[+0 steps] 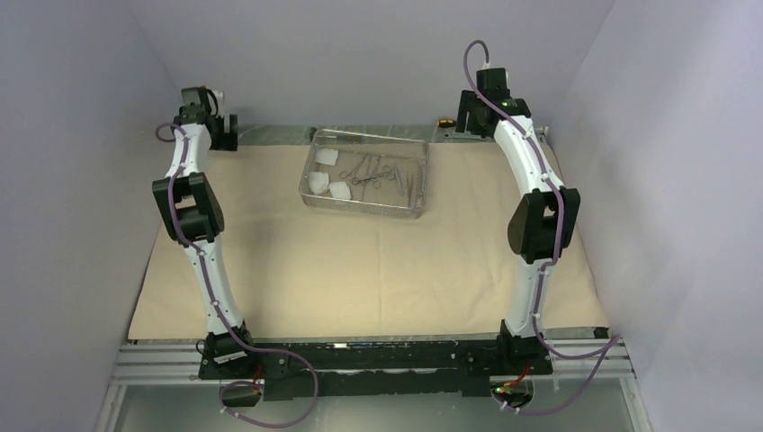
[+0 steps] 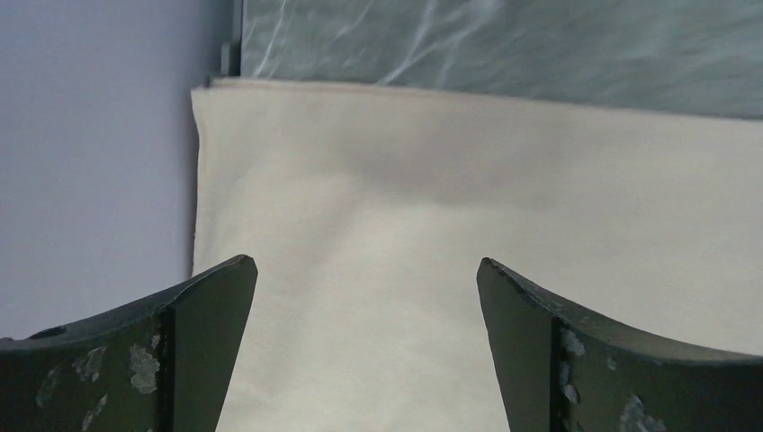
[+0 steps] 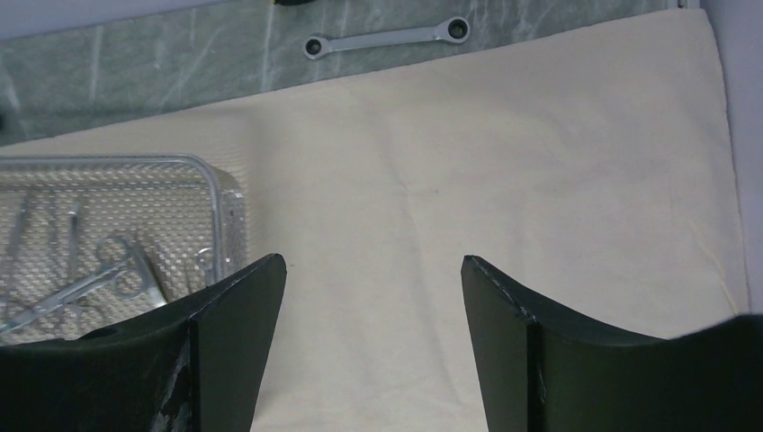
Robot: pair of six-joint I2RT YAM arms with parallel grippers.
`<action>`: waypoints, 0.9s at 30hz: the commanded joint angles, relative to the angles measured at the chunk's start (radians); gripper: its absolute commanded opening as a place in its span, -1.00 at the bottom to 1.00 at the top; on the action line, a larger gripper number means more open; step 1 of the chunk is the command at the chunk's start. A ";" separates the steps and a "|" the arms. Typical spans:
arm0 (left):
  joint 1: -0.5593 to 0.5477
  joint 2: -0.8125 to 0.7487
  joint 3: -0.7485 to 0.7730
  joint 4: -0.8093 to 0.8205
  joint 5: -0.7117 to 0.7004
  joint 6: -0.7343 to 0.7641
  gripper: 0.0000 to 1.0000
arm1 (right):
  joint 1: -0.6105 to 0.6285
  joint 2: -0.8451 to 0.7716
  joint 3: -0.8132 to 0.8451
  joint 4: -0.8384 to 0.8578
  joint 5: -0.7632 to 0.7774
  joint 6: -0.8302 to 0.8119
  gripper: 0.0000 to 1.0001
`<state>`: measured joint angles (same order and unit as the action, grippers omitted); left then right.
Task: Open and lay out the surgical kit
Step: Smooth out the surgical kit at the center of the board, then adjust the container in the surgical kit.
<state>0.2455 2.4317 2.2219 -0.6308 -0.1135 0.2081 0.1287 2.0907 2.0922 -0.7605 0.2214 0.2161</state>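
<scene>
The beige wrap cloth (image 1: pixel 360 270) of the surgical kit lies spread flat over the table. On its far middle stands the steel wire-mesh tray (image 1: pixel 364 200) with white gauze pads (image 1: pixel 326 157) at its left and ring-handled clamps (image 1: pixel 372 174) and slim tweezers (image 1: pixel 407 180) beside them. My left gripper (image 2: pixel 367 270) hangs open above the cloth's far left corner (image 2: pixel 211 90), holding nothing. Over the cloth's far right part my right gripper (image 3: pixel 373 265) is open and empty; the tray (image 3: pixel 216 180) and a clamp (image 3: pixel 117 270) show at its left.
A steel wrench (image 3: pixel 387 38) lies on the bare grey tabletop (image 3: pixel 180 54) beyond the cloth's far edge. Pale grey walls (image 1: pixel 72 180) close in left, right and behind. The arms' base rail (image 1: pixel 378 360) runs along the near edge.
</scene>
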 commanded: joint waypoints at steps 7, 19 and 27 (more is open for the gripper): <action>-0.036 -0.342 -0.024 -0.052 0.339 -0.218 0.99 | 0.000 -0.117 0.037 -0.036 -0.144 0.115 0.52; -0.038 -0.489 -0.235 -0.104 0.438 -0.401 0.99 | 0.055 -0.293 -0.301 -0.098 -0.251 0.295 0.56; -0.110 -0.510 -0.417 -0.045 0.559 -0.479 0.99 | 0.205 -0.293 -0.483 -0.001 -0.237 0.408 0.44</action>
<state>0.1886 1.9820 1.8633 -0.7177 0.3622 -0.2195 0.2790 1.8141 1.6470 -0.8288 -0.0128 0.5446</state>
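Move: The surgical kit's tray is the thing between the hands. Its middle lies about 50 cm to the left hand's right, 5 cm nearer the base and 3 cm lower; the cloth's far left corner is some 7 cm ahead of this hand, 11 cm to its left and 6 cm down. From the right hand the tray's middle is about 36 cm left, 2 cm back and 15 cm below, and the wrench is roughly 13 cm straight ahead and 18 cm down. Up off the cloth in an arc goes the left hand, climbing about 20 cm then sinking halfway back, while travelling 15 cm right and somewhat back towards the tray, rolling some 35 degrees to aim its wide-open fingers that way. The right hand rises slightly, then sweeps about 13 cm back, 10 cm left and down towards the tray's near right corner, fingers steepening and still open. ##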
